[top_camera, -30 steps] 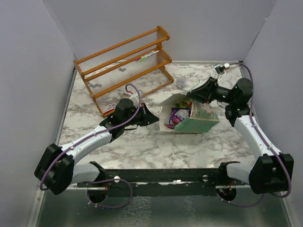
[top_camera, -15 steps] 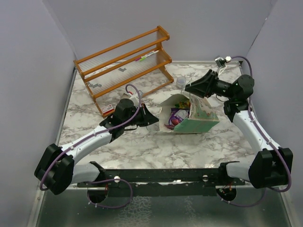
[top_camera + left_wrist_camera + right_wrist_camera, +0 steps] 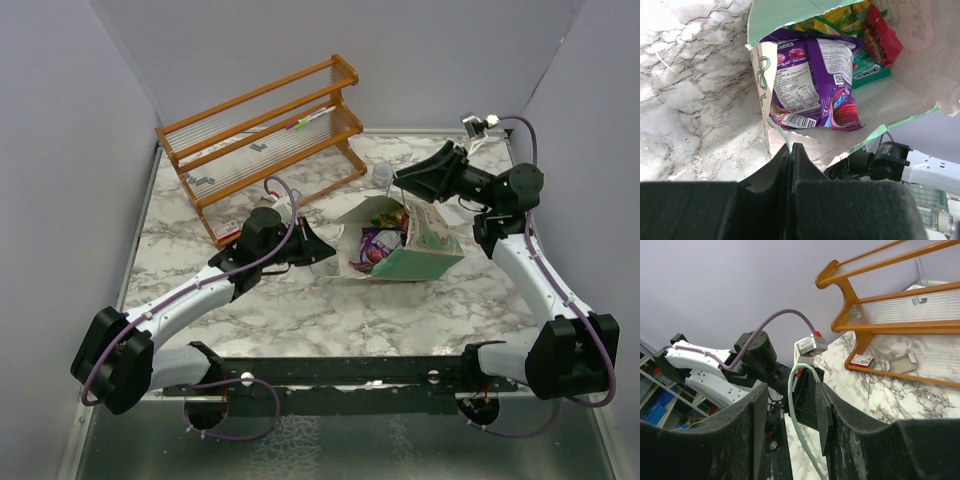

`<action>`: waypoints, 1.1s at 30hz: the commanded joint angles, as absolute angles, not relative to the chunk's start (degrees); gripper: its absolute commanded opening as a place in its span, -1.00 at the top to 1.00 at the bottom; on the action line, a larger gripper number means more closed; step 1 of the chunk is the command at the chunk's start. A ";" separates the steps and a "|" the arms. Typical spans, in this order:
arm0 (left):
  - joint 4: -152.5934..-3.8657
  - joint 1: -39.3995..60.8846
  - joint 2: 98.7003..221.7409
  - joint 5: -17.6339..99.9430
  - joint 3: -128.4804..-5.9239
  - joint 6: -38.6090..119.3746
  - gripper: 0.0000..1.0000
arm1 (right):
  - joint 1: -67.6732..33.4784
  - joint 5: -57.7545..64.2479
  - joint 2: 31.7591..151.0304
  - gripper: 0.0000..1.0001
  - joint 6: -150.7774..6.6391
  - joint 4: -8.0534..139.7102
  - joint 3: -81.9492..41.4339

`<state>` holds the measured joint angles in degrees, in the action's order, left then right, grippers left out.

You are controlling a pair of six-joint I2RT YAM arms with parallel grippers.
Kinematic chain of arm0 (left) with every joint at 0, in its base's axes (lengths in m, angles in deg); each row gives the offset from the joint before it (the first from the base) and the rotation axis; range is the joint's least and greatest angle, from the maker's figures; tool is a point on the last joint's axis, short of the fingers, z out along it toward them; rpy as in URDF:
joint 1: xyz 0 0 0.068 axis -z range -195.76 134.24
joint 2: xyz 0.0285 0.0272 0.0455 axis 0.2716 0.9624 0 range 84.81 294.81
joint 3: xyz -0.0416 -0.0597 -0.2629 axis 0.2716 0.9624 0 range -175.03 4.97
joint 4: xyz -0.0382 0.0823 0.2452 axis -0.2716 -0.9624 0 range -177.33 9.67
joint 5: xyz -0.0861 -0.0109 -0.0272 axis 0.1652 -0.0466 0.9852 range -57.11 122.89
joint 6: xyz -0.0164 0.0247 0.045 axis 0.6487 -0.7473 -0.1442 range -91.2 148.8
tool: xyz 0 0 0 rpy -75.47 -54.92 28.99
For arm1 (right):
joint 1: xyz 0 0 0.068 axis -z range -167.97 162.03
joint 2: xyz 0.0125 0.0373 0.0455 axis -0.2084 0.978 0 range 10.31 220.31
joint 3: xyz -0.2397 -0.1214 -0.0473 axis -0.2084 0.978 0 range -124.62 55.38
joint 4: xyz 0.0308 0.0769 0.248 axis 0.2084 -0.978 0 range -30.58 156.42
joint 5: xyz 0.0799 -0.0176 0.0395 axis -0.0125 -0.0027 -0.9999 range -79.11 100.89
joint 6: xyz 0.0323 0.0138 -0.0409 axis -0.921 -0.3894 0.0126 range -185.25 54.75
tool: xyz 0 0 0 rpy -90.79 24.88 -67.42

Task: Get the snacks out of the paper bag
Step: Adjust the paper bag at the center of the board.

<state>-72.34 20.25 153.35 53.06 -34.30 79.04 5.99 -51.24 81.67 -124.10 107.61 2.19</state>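
Observation:
The mint-green paper bag (image 3: 425, 258) lies on its side mid-table, its mouth facing left. In the left wrist view several snacks show inside it: a purple packet (image 3: 812, 75), a red one (image 3: 883, 35), a teal one (image 3: 869, 69) and a green-yellow one (image 3: 839, 17). My left gripper (image 3: 328, 250) is shut on one of the bag's string handles, its pads pressed together at the paper edge. My right gripper (image 3: 402, 186) hovers just above the bag's upper side with its jaws open. The bag's other thin string handle (image 3: 799, 405) loops up loosely between them.
An orange wooden rack (image 3: 265, 135) stands at the back left with small white tags on its shelves. A small red-and-white box (image 3: 861, 360) lies by its foot. A small grey cup (image 3: 382, 174) sits behind the bag. Grey walls enclose the marble table (image 3: 300, 310).
The right gripper has opened wider and drawn up, away from the bag's top. The left gripper and the bag have stayed put.

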 commanded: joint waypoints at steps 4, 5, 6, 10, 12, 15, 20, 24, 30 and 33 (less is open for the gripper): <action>-70.60 20.18 150.22 54.06 -38.22 78.40 1.00 | 5.35 -53.99 79.32 0.13 -117.74 102.14 4.75; -70.79 20.19 150.12 54.04 -38.33 78.33 1.00 | 5.35 -53.75 78.49 0.12 -115.13 98.72 4.59; -70.99 20.19 150.12 54.08 -38.48 78.10 1.00 | 5.35 -53.07 77.57 0.11 -111.81 94.00 3.97; -71.43 20.12 150.11 54.06 -38.65 77.63 1.00 | 5.35 -48.46 74.40 0.07 -99.33 76.50 1.48; -71.45 20.12 150.20 54.01 -38.63 77.63 1.00 | 5.35 -47.17 73.34 0.07 -95.35 71.62 0.40; -71.23 20.15 150.36 54.17 -38.64 77.58 1.00 | 5.35 -45.96 73.15 0.09 -90.86 66.18 -1.45; -71.37 20.14 150.40 54.24 -38.78 77.35 1.00 | 5.35 -40.07 72.44 -0.24 -86.93 57.70 -5.58; -71.37 20.11 150.21 54.18 -38.55 77.28 1.00 | 5.35 -26.59 69.63 -0.69 -84.77 51.51 -7.68; -71.37 20.18 150.36 54.44 -38.69 77.06 1.00 | 5.36 -27.40 69.02 -0.76 -82.95 47.41 -8.87; -71.50 20.17 150.54 54.52 -38.80 76.90 1.00 | 5.35 -31.83 69.77 -0.56 -82.84 47.14 -9.05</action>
<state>-73.39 20.25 152.08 53.08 -36.53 77.88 5.59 -29.86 68.90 -84.67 51.13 -7.78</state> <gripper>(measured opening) 0.019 0.850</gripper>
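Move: The paper bag lies mouth towards my left hand, which already pinches its handle strand; the bag's middle is about 19 cm to that hand's right, 5 cm ahead and 7 cm lower, the purple snack some 12 cm right, 4 cm ahead, 8 cm down. For my right hand, the raised handle loop is about 2 cm left of the half-open fingertips; the bag's middle is roughly 25 cm below, 4 cm back and 3 cm right. The plastic cup stands 15 cm ahead and 3 cm left, far below. I let my right hand sink about 4 cm, easing it clear of the handle loop, then draw it back to the right some 4.5 cm while the fingers spread from half open to nearly wide. As it goes, its leftward-pointing fingers dip and the hand swings clockwise, roughly 20 degrees each. My left hand keeps its pinch on the other handle strand and raises it 2 cm early on, then holds. ##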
